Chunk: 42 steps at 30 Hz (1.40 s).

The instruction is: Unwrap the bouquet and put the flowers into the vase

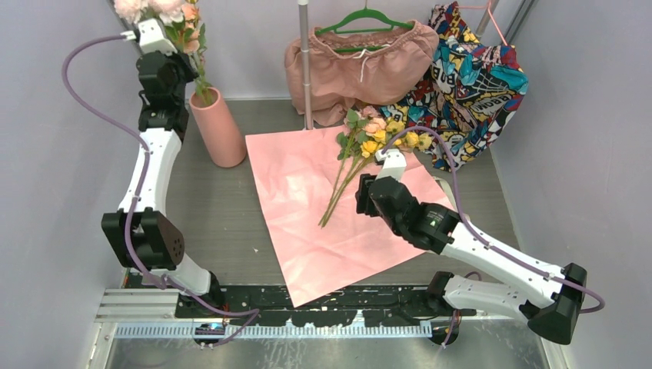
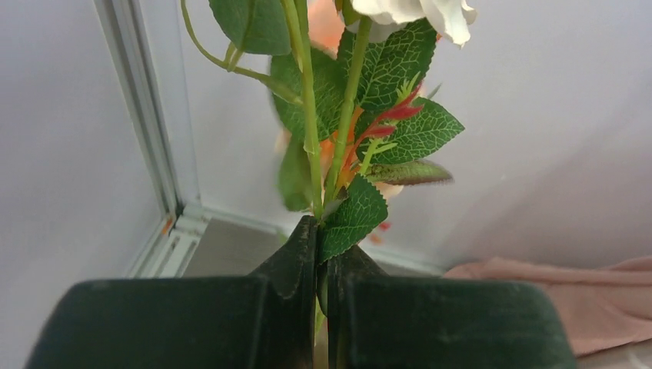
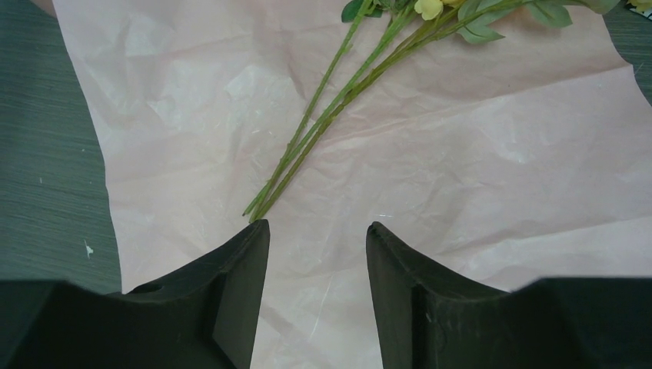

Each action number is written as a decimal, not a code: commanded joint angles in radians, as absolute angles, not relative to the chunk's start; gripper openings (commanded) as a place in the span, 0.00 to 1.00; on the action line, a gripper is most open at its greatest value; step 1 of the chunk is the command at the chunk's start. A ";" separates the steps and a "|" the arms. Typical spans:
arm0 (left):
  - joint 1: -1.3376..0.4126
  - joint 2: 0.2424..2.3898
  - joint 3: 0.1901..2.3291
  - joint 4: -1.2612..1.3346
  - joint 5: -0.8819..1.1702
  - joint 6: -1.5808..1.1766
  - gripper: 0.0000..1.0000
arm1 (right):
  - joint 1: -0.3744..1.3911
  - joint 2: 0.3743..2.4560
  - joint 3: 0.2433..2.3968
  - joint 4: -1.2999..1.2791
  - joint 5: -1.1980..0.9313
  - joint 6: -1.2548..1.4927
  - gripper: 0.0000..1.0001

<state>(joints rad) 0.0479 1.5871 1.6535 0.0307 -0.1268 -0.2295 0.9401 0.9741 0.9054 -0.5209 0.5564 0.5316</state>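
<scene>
The salmon-pink vase [image 1: 219, 127] stands at the back left. High above it my left gripper [image 1: 175, 37] is shut on the stems of pink flowers [image 1: 154, 8], whose lower ends reach down to the vase mouth. In the left wrist view the left gripper [image 2: 321, 254] pinches green stems and a leaf [image 2: 384, 77]. The bouquet's pink paper [image 1: 338, 215] lies spread flat. Yellow and pink flowers [image 1: 369, 138] lie on it. My right gripper [image 1: 363, 198] hovers open over the paper [image 3: 461, 154], its fingertips [image 3: 260, 231] just short of the stem ends [image 3: 330, 108], holding nothing.
Behind the paper a thin metal pole [image 1: 305, 61] stands upright. Pink shorts on a green hanger [image 1: 361, 61] and a colourful printed garment [image 1: 469, 77] hang at the back right. Grey walls close both sides.
</scene>
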 commanded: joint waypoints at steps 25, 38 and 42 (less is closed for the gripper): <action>0.045 1.244 1.523 0.034 -0.181 -0.376 0.96 | 0.812 1.157 0.929 -0.367 0.474 0.573 0.53; 0.023 1.109 1.377 0.021 0.133 -0.570 0.96 | 0.664 1.670 1.209 -0.283 0.314 0.523 0.53; -0.008 1.061 1.214 0.060 0.208 -0.622 0.96 | 0.646 1.781 1.316 -0.296 0.276 0.524 0.53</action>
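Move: The left gripper, with its flowers already dipping into the vase, has the vase mouth almost straight below by about 14 cm; the rack pole stands roughly 22 cm to its right and 5 cm ahead. From the right gripper, the remaining flowers' stems lie some 14 cm ahead, 5 cm left and 19 cm below; their blossoms about 27 cm ahead and 6 cm right, the wrapping paper's middle 5 cm ahead and 4 cm left, at like depth. Lower the left gripper about 6 cm towards the vase mouth, open it wide to let go of the stems, then pull back 14 cm while climbing well clear, finally swinging right, turning clockwise and sinking a little. After a short hold, send the right gripper forward and down, about 12 cm each, drifting left to just over the loose stems, tipping further down, fingers staying half open. ##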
